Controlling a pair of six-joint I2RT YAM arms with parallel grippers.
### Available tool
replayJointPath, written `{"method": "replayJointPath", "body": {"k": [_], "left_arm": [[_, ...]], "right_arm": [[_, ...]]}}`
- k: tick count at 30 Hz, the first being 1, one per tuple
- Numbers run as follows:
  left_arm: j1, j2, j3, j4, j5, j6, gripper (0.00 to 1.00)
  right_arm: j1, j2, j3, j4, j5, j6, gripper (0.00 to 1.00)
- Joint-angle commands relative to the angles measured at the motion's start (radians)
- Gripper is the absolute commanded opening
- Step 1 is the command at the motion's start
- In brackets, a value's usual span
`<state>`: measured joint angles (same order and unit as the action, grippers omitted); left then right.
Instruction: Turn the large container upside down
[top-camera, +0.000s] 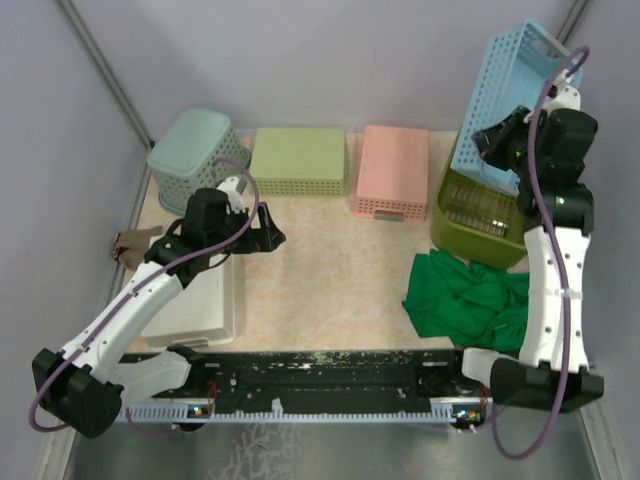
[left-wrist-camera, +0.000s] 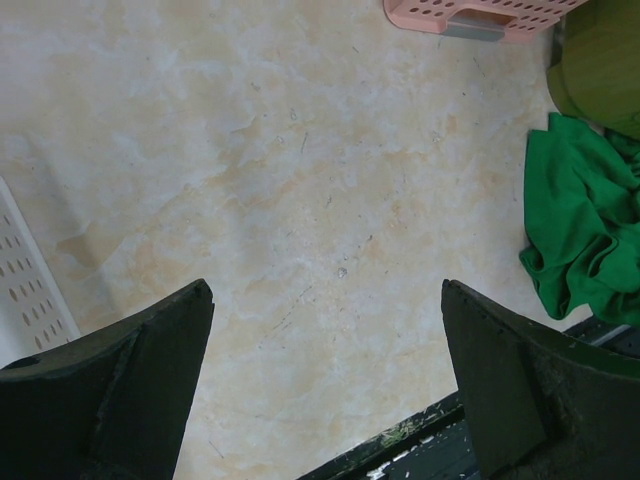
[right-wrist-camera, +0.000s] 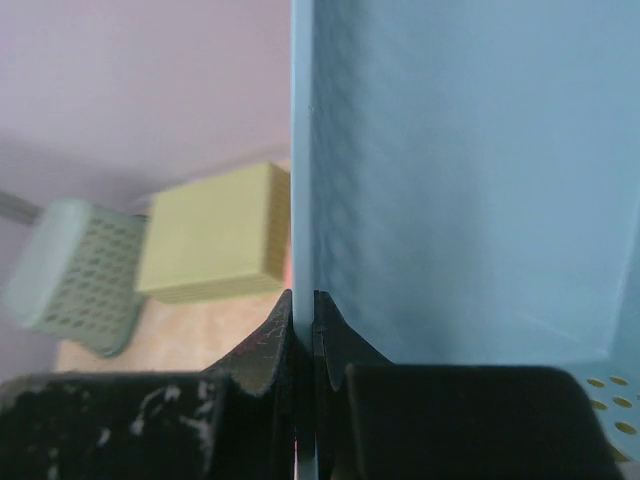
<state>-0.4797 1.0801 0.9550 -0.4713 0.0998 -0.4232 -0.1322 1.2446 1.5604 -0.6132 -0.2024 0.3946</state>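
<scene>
The large container (top-camera: 478, 218), a dark olive-green tub, stands upright at the back right of the table; its corner shows in the left wrist view (left-wrist-camera: 600, 60). A light blue basket (top-camera: 510, 100) hangs tilted on end, its lower end above the tub. My right gripper (top-camera: 492, 140) is shut on the blue basket's thin side wall (right-wrist-camera: 450, 180), the jaws (right-wrist-camera: 303, 300) pinching its edge. My left gripper (top-camera: 268, 228) hangs open over bare tabletop left of centre, nothing between its fingers (left-wrist-camera: 325, 290).
A crumpled green cloth (top-camera: 465, 295) lies in front of the tub. Upturned along the back wall are a teal basket (top-camera: 195, 155), a yellow-green basket (top-camera: 298, 160) and a pink basket (top-camera: 393, 170). A white basket (top-camera: 195, 300) sits under the left arm.
</scene>
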Motion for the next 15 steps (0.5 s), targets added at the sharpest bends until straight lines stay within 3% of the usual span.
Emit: {"method": "replayJointPath", "body": {"k": [1, 4, 9, 15], "left_arm": [[0.004, 0.001, 0.040, 0.002, -0.073, 0.011, 1.00], [0.059, -0.004, 0.034, 0.011, -0.027, 0.002, 1.00], [0.210, -0.021, 0.069, -0.011, 0.026, 0.006, 1.00], [0.434, -0.018, 0.225, -0.136, 0.034, 0.009, 1.00]], "right_arm": [[0.009, -0.128, 0.011, 0.191, -0.358, 0.151, 0.00], [0.121, -0.183, -0.082, 0.362, -0.474, 0.271, 0.00], [0.537, -0.265, -0.411, 0.710, -0.222, 0.411, 0.00], [0.818, -0.132, -0.583, 0.945, -0.217, 0.518, 0.00]]}}
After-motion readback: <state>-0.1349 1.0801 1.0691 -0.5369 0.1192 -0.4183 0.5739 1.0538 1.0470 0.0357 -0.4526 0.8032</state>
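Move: Out in the open middle of the table lies the bare patch towards which the held blue basket is taken, about 30 cm left of the right hand, 11 cm nearer the base and nearly 40 cm below. The pink basket stands 13 cm left and 10 cm farther out; the olive tub's middle is 8 cm right and 4 cm out, the green cloth 17 cm back and 2 cm right. From the left hand the patch is 10 cm right, level, 20 cm below. Swinging fast to its left by about 28 cm and back some 13 cm, the right hand keeps its pinch on the blue basket's wall and carries it from over the olive tub to above the bare middle, rising 8 cm first, then sinking as much, while the wrist yaws counter-clockwise and rolls left side up. The left hand, open and empty, clears away leftward by 10 cm, slightly forward and up. ##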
